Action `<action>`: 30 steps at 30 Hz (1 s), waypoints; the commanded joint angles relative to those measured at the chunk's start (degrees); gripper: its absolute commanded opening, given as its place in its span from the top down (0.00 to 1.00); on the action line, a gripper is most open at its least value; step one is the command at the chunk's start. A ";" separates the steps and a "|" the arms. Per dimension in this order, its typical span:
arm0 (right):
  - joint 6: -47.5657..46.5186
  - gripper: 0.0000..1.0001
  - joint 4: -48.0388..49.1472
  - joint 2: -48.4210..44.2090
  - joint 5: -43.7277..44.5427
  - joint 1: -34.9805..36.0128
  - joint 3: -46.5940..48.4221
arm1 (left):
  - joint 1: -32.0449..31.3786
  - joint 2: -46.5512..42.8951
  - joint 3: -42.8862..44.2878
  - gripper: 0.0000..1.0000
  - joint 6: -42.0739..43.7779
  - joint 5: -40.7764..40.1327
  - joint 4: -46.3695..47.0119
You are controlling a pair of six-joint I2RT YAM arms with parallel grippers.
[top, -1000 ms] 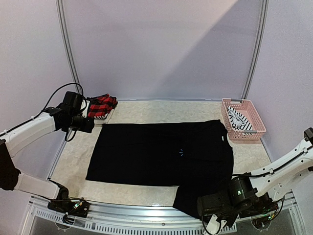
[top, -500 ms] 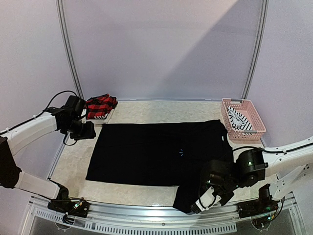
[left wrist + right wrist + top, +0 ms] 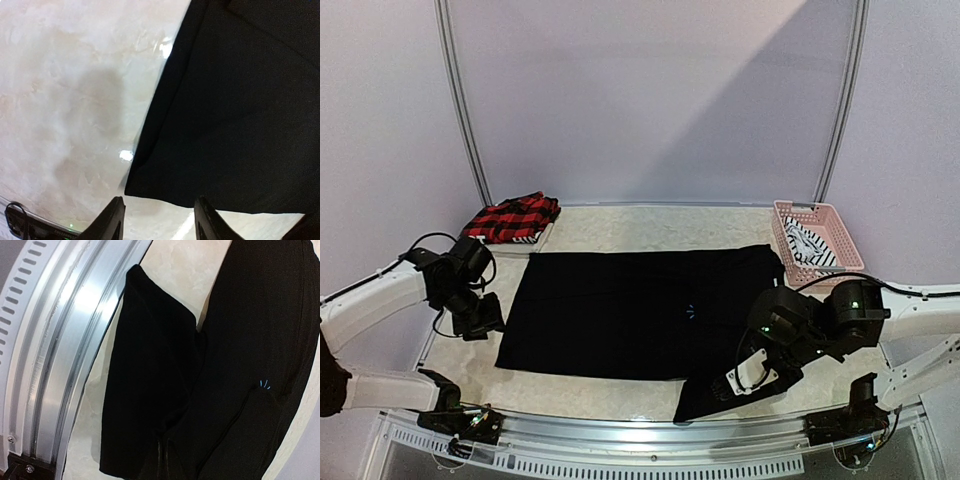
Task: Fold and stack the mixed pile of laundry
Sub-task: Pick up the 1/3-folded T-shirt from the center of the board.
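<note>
A large black T-shirt (image 3: 640, 310) lies spread flat across the table. My right gripper (image 3: 747, 372) is shut on its near right sleeve; in the right wrist view the gripper (image 3: 170, 457) has its fingers pressed together in the black cloth (image 3: 150, 390), which trails toward the rail. My left gripper (image 3: 485, 318) hovers by the shirt's left hem corner (image 3: 137, 187). It is open (image 3: 160, 222) with nothing between its fingers. A red-and-black plaid piece (image 3: 510, 216) rests at the back left. A striped tank top (image 3: 810, 246) lies in the basket.
A pink perforated basket (image 3: 842, 240) stands at the back right. The metal rail (image 3: 75, 340) runs along the table's near edge, right beside the held sleeve. Bare marble tabletop (image 3: 65, 100) shows left of the shirt.
My right gripper shut on the sleeve at the near edge and moved inward and up with it. My left arm swung from the plaid piece toward the shirt's near left corner.
</note>
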 commanded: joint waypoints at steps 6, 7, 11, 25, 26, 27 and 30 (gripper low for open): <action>0.58 1.00 -1.34 -2.21 -0.86 -0.39 2.38 | -4.64 7.35 -10.53 0.51 -8.17 0.50 6.27; 0.61 1.00 -1.31 -2.34 -0.72 -0.35 2.19 | -4.72 7.23 -12.12 0.51 -8.88 0.52 7.73; 0.59 1.00 -1.42 -2.84 -0.56 -0.33 1.52 | -4.71 5.74 -15.33 0.56 -9.93 -1.47 10.10; 0.71 1.00 -1.00 -2.15 0.79 -0.46 1.36 | -4.78 4.46 -12.90 0.92 -6.01 -4.83 12.86; 0.71 1.00 -0.85 -2.27 1.16 -0.75 1.34 | -4.82 4.24 -12.14 0.99 -5.87 -4.71 12.34; 0.63 1.00 -0.72 -2.44 1.52 -1.25 1.38 | -4.96 3.63 -11.35 1.00 -5.81 -4.81 11.56; 0.62 1.00 -0.33 -3.62 2.15 -4.09 2.39 | -5.55 0.59 -7.26 1.00 -5.36 -6.57 7.98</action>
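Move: The black T-shirt's near left corner lies about 7 cm below the open left hand, some 4 cm back and 1 cm to its left. The metal rail runs about 10 cm nearer the base than that corner; the red checked stack sits roughly 38 cm ahead of the left hand and 7 cm left. From the right hand, shut on the shirt's sleeve, that corner is about 46 cm left, 6 cm ahead and 10 cm down. The left hand sinks about 7 cm and back 5 to the T-shirt's corner, pinches it, then edges forward. ##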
